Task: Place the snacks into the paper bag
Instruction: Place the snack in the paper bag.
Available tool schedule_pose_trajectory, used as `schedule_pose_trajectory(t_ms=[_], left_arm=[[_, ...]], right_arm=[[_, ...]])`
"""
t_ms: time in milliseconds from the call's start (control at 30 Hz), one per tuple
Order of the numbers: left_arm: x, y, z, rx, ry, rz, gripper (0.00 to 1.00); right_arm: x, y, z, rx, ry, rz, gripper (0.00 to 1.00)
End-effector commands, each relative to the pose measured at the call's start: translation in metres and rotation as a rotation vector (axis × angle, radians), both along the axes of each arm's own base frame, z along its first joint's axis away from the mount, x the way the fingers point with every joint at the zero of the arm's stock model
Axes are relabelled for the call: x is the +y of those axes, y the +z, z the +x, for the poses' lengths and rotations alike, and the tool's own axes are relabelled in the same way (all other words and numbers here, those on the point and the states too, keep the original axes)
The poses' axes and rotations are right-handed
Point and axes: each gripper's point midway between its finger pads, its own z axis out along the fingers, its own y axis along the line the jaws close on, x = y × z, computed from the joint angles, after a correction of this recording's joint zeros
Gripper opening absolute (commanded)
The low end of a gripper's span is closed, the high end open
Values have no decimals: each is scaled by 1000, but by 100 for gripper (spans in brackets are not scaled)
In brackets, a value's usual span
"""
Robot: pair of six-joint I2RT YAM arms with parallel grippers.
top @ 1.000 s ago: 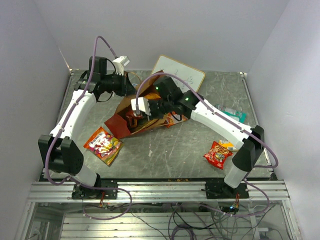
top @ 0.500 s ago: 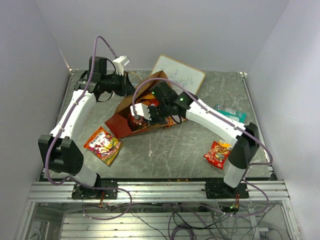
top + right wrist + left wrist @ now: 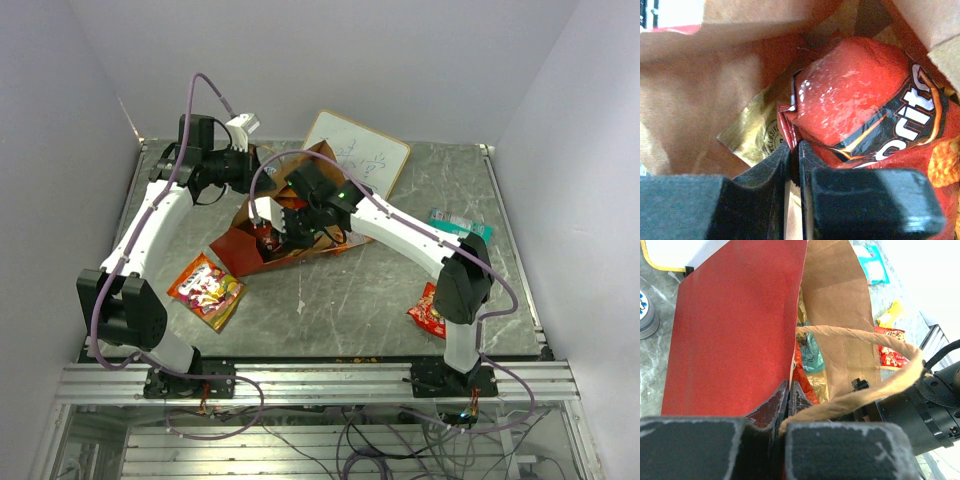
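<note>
The paper bag (image 3: 238, 250), red outside (image 3: 735, 325) and brown inside, lies tilted with its mouth toward the right arm. My left gripper (image 3: 788, 390) is shut on the bag's red wall at the rim, beside the loop handle (image 3: 865, 390); from above it sits at the bag's far edge (image 3: 258, 172). My right gripper (image 3: 795, 147) is inside the bag, its jaws nearly together on the crimped edge of a red chip packet (image 3: 860, 95). A gold packet (image 3: 757, 132) lies under it. The top view hides the right fingertips inside the bag.
An orange-red packet (image 3: 207, 290) lies left of the bag. A red packet (image 3: 425, 312) lies partly behind the right arm's elbow. A teal packet (image 3: 455, 222) and a yellow bar (image 3: 890, 315) lie at the right. The white board (image 3: 358, 150) leans behind the bag.
The right arm has swung left and reached deeper into the bag with the red packet. The left arm and the bag have stayed put.
</note>
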Motion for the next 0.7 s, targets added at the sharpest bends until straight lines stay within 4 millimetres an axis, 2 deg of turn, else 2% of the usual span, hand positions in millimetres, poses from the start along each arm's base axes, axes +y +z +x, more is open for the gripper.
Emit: schedule_pose_trajectory(t_ms=[0, 200, 333, 467, 667], left_arm=[[-8, 21, -4, -70, -53, -45, 7], [-9, 21, -3, -72, -54, -50, 7], [-9, 21, -3, -76, -52, -47, 7], [-8, 22, -4, -81, -53, -47, 7], [-8, 22, -4, -86, -53, -47, 7]], right_arm=[[14, 42, -13, -9, 56, 165, 12], [18, 64, -18, -14, 65, 236, 17], [16, 68, -14, -14, 62, 232, 27], [12, 82, -6, -41, 32, 259, 40], [6, 108, 3, -49, -7, 333, 48]])
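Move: The red chip bag already lies in the open paper bag, one corner between the right fingers, with its middle about 4 cm left, 3 cm ahead and 4 cm below that hand. The orange packet sits some 14 cm right, roughly level fore and aft, and the candy bag about 18 cm left and 10 cm back, both some 14 cm lower. From the left hand, holding the paper bag's rim, the chip bag is about 9 cm back, 2 cm right and 12 cm down. Right fingers open about halfway, releasing the chip bag, and rise about 6 cm; left keeps the rim pinched. ##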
